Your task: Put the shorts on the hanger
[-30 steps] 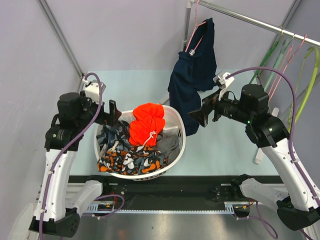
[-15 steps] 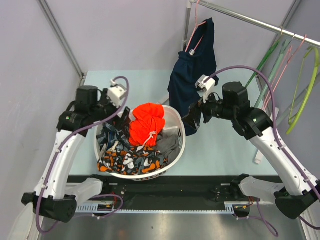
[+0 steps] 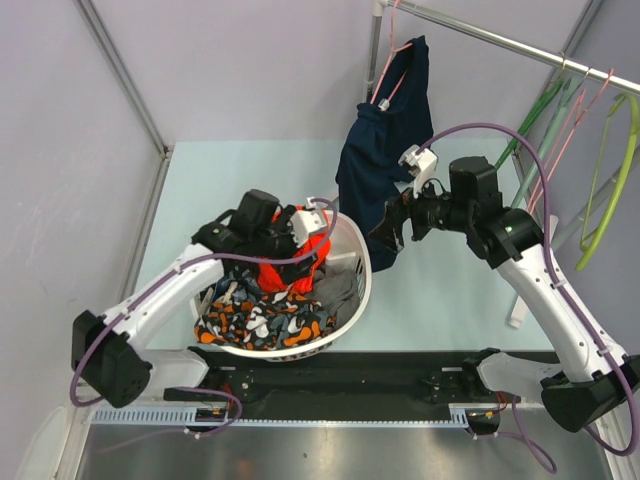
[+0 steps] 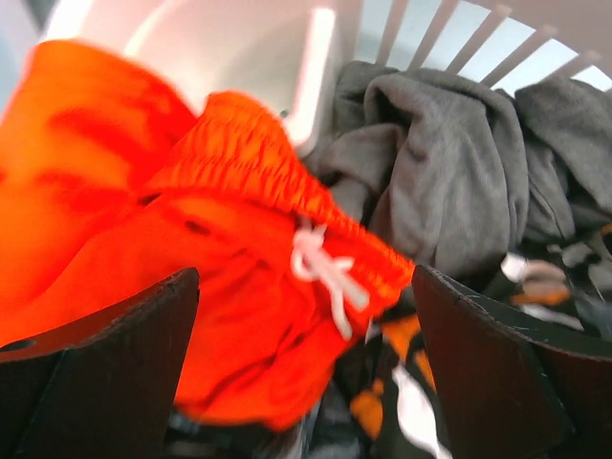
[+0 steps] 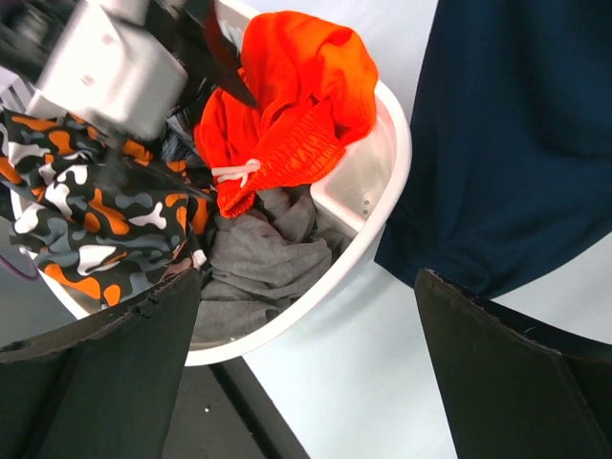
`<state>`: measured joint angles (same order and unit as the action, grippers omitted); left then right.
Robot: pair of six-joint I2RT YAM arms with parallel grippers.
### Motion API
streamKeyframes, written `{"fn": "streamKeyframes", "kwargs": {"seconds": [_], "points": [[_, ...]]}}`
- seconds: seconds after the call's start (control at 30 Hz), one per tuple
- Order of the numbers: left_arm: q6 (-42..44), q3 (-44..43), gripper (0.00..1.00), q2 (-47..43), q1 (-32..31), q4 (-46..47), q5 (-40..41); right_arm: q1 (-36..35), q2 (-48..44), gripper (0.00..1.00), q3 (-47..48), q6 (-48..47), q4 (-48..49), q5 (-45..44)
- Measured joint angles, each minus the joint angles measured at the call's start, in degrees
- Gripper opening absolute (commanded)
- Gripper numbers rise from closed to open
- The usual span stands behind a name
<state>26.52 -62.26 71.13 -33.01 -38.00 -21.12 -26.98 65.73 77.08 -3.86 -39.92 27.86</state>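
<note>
The orange-red shorts [image 3: 292, 272] lie crumpled on top of the clothes in the white laundry basket [image 3: 362, 278]. Their waistband and white drawstring show in the left wrist view [image 4: 220, 229] and the right wrist view [image 5: 296, 86]. My left gripper [image 3: 303, 243] hangs open just above the shorts, with the drawstring between its spread fingers [image 4: 304, 279] and nothing gripped. My right gripper [image 3: 386, 236] stands open beside the basket's right rim, empty [image 5: 306, 287]. The dark green hanger [image 3: 529, 121] hangs on the rail at the far right.
A navy garment [image 3: 385, 150] on a pink hanger hangs from the rail just behind my right gripper [image 5: 516, 124]. In the basket lie a grey garment [image 5: 258, 258] and a patterned orange-black-white cloth [image 3: 260, 320]. Pink and lime-green hangers [image 3: 612, 185] hang on the rail.
My left arm has swung right from the basket's left side and dropped over the shorts, its gripper staying open. The right gripper has shifted slightly near the basket's right rim.
</note>
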Motion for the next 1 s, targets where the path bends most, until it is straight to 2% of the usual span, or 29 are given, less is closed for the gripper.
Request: {"fn": "streamKeyframes", "kwargs": {"seconds": [0.1,0.17,0.2,0.27,0.3,0.33,0.37,0.43,0.47,0.57,0.83,1.0], "points": [[-0.85,1.4,0.99,3.65,-2.16,3.89,0.2,1.18,0.15,1.0,0.0,1.55,0.33,1.11],[-1.51,2.51,0.93,5.53,-3.04,5.99,0.79,1.22,0.15,1.0,0.09,2.16,0.48,1.64],[-2.21,3.41,0.8,6.45,-3.61,7.52,1.66,1.22,0.15,1.0,0.09,2.36,0.7,1.86],[-3.32,4.17,0.65,7.45,-4.09,8.87,2.95,1.22,0.15,1.0,0.09,2.56,0.79,2.21],[-3.98,4.2,0.51,7.69,-4.2,9.33,3.74,1.22,0.15,1.0,0.09,2.64,0.79,2.36],[-4.42,4.2,0.44,7.74,-4.24,9.7,4.44,1.22,0.15,1.0,0.11,2.75,0.81,2.47],[-5.16,4.17,0.32,7.58,-4.24,10.03,5.01,1.22,0.15,1.0,0.11,2.8,0.79,2.51],[-5.95,4.09,0.17,6.8,-4.24,10.16,6.21,1.22,0.13,1.0,0.11,2.82,0.85,2.58],[-5.99,3.87,0.0,5.88,-4.24,9.64,6.93,1.22,0.13,1.0,0.11,2.82,0.94,2.6],[-6.54,1.14,0.0,2.75,-4.24,6.49,8.24,1.22,0.11,1.0,0.11,2.82,1.51,2.62],[-5.92,-14.25,0.0,-5.14,-3.26,-2.12,9.42,1.16,-0.15,1.0,0.11,2.62,5.31,2.6],[-3.41,-25.44,0.0,-7.43,-2.95,-6.8,6.4,-0.44,-0.9,1.0,0.11,0.04,8.46,2.47]]}}
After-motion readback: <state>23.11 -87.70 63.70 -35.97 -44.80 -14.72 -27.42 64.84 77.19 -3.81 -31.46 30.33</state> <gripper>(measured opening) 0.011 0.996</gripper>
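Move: Just below the open left fingers lie the orange shorts in the basket, their middle about 3 cm ahead and 7 cm down. The grey garment is roughly 8 cm back and 9 cm to the right of the left hand, the patterned garment some 14 cm back and 6 cm left, both about 11 cm below. From the right hand the shorts lie about 18 cm left, 2 cm ahead and 20 cm down. Dipping about 5 cm down and a little to the right into the orange shorts, the left hand shuts its open fingers on a fold of cloth by the waistband, then pulls the shorts up quickly, some 25 cm from the lowest point, while its fingers tilt up roughly 25 degrees. The right hand, open and empty, eases up 3 to 4 cm. ##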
